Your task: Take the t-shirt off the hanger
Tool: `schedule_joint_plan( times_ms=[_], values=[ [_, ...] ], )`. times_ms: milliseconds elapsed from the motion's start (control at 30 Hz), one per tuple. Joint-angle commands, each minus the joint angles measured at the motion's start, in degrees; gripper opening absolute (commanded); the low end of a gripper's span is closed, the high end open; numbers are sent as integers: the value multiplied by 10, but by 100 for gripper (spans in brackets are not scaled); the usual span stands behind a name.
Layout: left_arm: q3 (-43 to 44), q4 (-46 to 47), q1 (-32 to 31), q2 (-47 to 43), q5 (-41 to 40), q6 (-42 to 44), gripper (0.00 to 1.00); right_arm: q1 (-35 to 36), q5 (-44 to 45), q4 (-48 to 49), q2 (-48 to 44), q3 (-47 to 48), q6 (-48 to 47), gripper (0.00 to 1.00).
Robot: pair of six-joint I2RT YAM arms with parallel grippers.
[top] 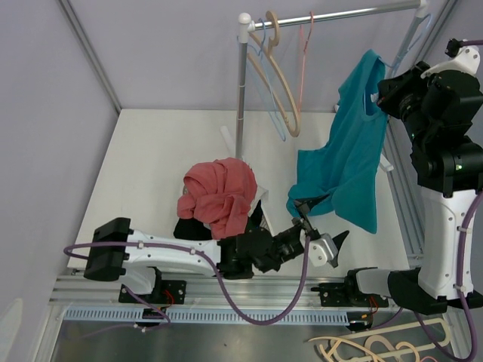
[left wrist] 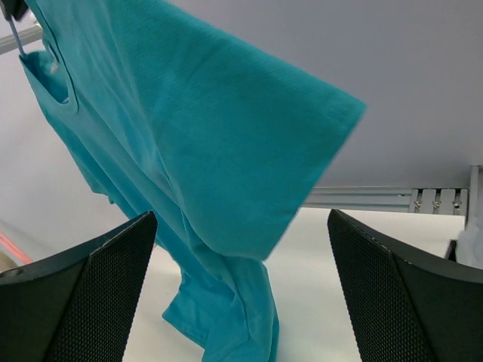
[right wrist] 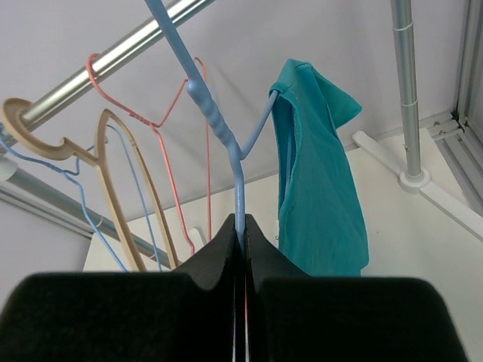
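A teal t-shirt [top: 349, 147] hangs from a light blue hanger [right wrist: 238, 181] that my right gripper [right wrist: 243, 228] is shut on, high at the right of the table. In the right wrist view the shirt [right wrist: 317, 188] hangs off one arm of the hanger. My left gripper [top: 321, 224] is open at the shirt's lower left edge, well above the table. In the left wrist view a sleeve and hem of the shirt [left wrist: 204, 143] hang between and beyond the spread fingers [left wrist: 90, 294], not gripped.
A clothes rack pole [top: 241, 90] and rail [top: 339, 15] carry a beige hanger [top: 285, 90], a pink hanger [top: 303, 53] and a thin blue one. A red cloth pile [top: 220, 192] lies on the white table [top: 143, 173]. Loose hangers [top: 366, 348] lie below the front edge.
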Motion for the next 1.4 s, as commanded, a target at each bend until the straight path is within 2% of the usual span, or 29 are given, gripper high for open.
schedule_joint_plan(
  times_ms=[0,267,400,433,467,500,533,633,733,900,1067,1167,1367],
  values=[
    [51,-10,26,27,36,-32,99,4,-10,29,-32,9,7,0],
    [121,-56,70,85,61,-52,99,5,-28,27,-39,17,8,0],
    [150,-72,84,106,52,-60,88,6,-34,27,-41,16,9,0],
    [165,-81,86,112,39,-62,83,5,-35,26,-40,16,11,0],
    [192,-92,87,121,25,-61,65,6,-36,26,-39,16,10,0],
    [223,-106,87,138,4,-64,54,6,-36,26,-39,15,11,0],
    [238,-121,87,145,1,-61,34,6,-35,28,-39,11,13,0],
    [288,-169,78,157,-5,-55,13,6,-42,32,-32,11,16,0],
    [291,-166,46,140,-36,-25,1,6,-32,38,-24,9,13,0],
    [238,-127,-30,96,-76,23,1,6,-2,50,0,13,-3,0],
    [156,-97,-88,51,-102,-7,1,6,24,64,29,26,-16,0],
    [126,-86,-109,43,-109,-25,1,5,39,67,48,40,-23,0],
    [107,-39,-151,66,-149,10,1,6,48,83,72,59,-27,0]
  ],
)
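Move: The near lower hem of the teal t-shirt hangs roughly 6 cm ahead of the open left fingers, 6 cm to their right and about 2 cm higher. The basket heaped with clothes lies some 12 cm ahead of that hand, 26 cm to its left and 30 cm below. From the right hand, which already grips the t-shirt's blue hanger, the hem is about 16 cm back, 3 cm left and 15 cm down. The t-shirt's near hem is met by the left hand reaching about 7 cm forward and 6 cm right, the open fingers shutting to pinch the cloth; the left hand then pulls back some 13 cm, drifting left. The right hand keeps its grip on the blue hanger, easing slightly back and up, then pushing about 6 cm forward and 4 cm down with a slight downward tip. ##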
